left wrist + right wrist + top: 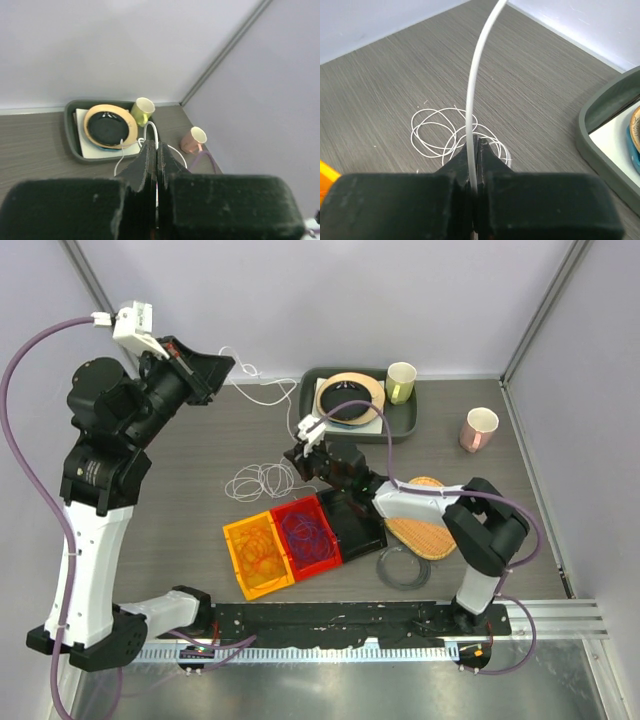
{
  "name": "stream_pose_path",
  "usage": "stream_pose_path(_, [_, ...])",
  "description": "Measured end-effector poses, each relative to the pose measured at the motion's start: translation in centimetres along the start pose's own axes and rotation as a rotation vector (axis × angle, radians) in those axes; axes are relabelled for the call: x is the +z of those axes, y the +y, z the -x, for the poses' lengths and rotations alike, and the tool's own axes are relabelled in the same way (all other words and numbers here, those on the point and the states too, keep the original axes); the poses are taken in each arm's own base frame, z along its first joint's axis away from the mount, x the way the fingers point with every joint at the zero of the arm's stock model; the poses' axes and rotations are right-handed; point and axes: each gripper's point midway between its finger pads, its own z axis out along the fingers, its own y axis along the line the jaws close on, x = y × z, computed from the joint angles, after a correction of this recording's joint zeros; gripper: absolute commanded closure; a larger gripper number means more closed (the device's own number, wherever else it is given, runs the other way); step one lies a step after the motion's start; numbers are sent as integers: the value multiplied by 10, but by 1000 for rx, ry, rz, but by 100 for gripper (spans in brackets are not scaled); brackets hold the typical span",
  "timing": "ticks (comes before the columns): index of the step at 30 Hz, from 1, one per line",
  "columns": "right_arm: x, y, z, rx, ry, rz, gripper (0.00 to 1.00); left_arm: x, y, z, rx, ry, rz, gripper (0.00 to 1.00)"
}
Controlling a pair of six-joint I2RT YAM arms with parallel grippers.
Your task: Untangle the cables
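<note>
A white cable lies in a loose coil on the grey table, left of centre. My right gripper sits just beside that coil, shut on a strand of the white cable that rises away from its tips. Above the table's back left, my raised left gripper is shut on another stretch of white cable, which emerges at its fingertips and trails toward the tray. An orange-red cable lies coiled in the orange bin, and a purple-blue cable in the red bin.
A dark tray at the back holds a stack of plates and a green cup. A pink cup stands at the right. A black bin, a wicker oval and a clear ring lie under the right arm.
</note>
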Motion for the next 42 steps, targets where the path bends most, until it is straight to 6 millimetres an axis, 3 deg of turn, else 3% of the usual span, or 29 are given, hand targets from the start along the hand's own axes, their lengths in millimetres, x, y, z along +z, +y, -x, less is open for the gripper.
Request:
stream_pose_path(4, [-17,-5,25,35,-28,-39,99,2,18,0,-3,-20,89,100])
stream_pose_path(8, [-49,-16,84,83,-109,-103,99,14,38,-18,-19,14,152,100])
stream_pose_path(11, [-79,-22,136,135,-197,-141,99,28,55,-49,-37,83,186,100])
stream_pose_path(14, [-108,-26,173,192,-260,-162,99,41,65,-90,-60,174,198,100])
stream_pose_path(18, [-133,-26,188,271,-266,-175,99,50,55,-145,-75,292,155,100])
stream_pose_path(21, [-143,-26,172,323,-223,-190,99,50,33,-182,-69,369,102,100])
stream_pose_path(24, [-150,-27,134,356,-140,-224,99,47,11,-212,-64,420,59,100])
stream_pose_path(28, [-160,-28,75,376,-6,-279,99,40,-4,-263,-61,496,52,100])
stream_pose_path(35, [-175,-22,-9,415,185,-335,99,36,7,-358,-74,658,125,100])
stream_pose_path(37, [-177,-21,-22,421,212,-344,99,37,14,-384,-82,709,161,100])
stream_pose_path(42, [-171,-15,-44,435,268,-348,99,39,25,-421,-87,779,220,100])
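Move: Below and to the right of both hands, each already shut on the white cable, lies the black bin: about 8 cm back, 16 cm right and 17 cm below the right hand. From the high left hand it is some 22 cm right, about level fore-and-aft and 51 cm below. From the right hand, the red bin sits about 12 cm back and 4 cm right, and the loose white coil about 3 cm ahead and 8 cm left, both at table level. Carrying the gripped white cable to the black bin, the left hand swings briefly forward, then sinks nearly 40 cm and sweeps right, its fingers tipping down about 40 degrees. The right hand arcs up some 20 cm and back down while travelling right and back, turning clockwise and tipping downward, until the fingertips nearly meet above the bin; both grippers stay shut. ##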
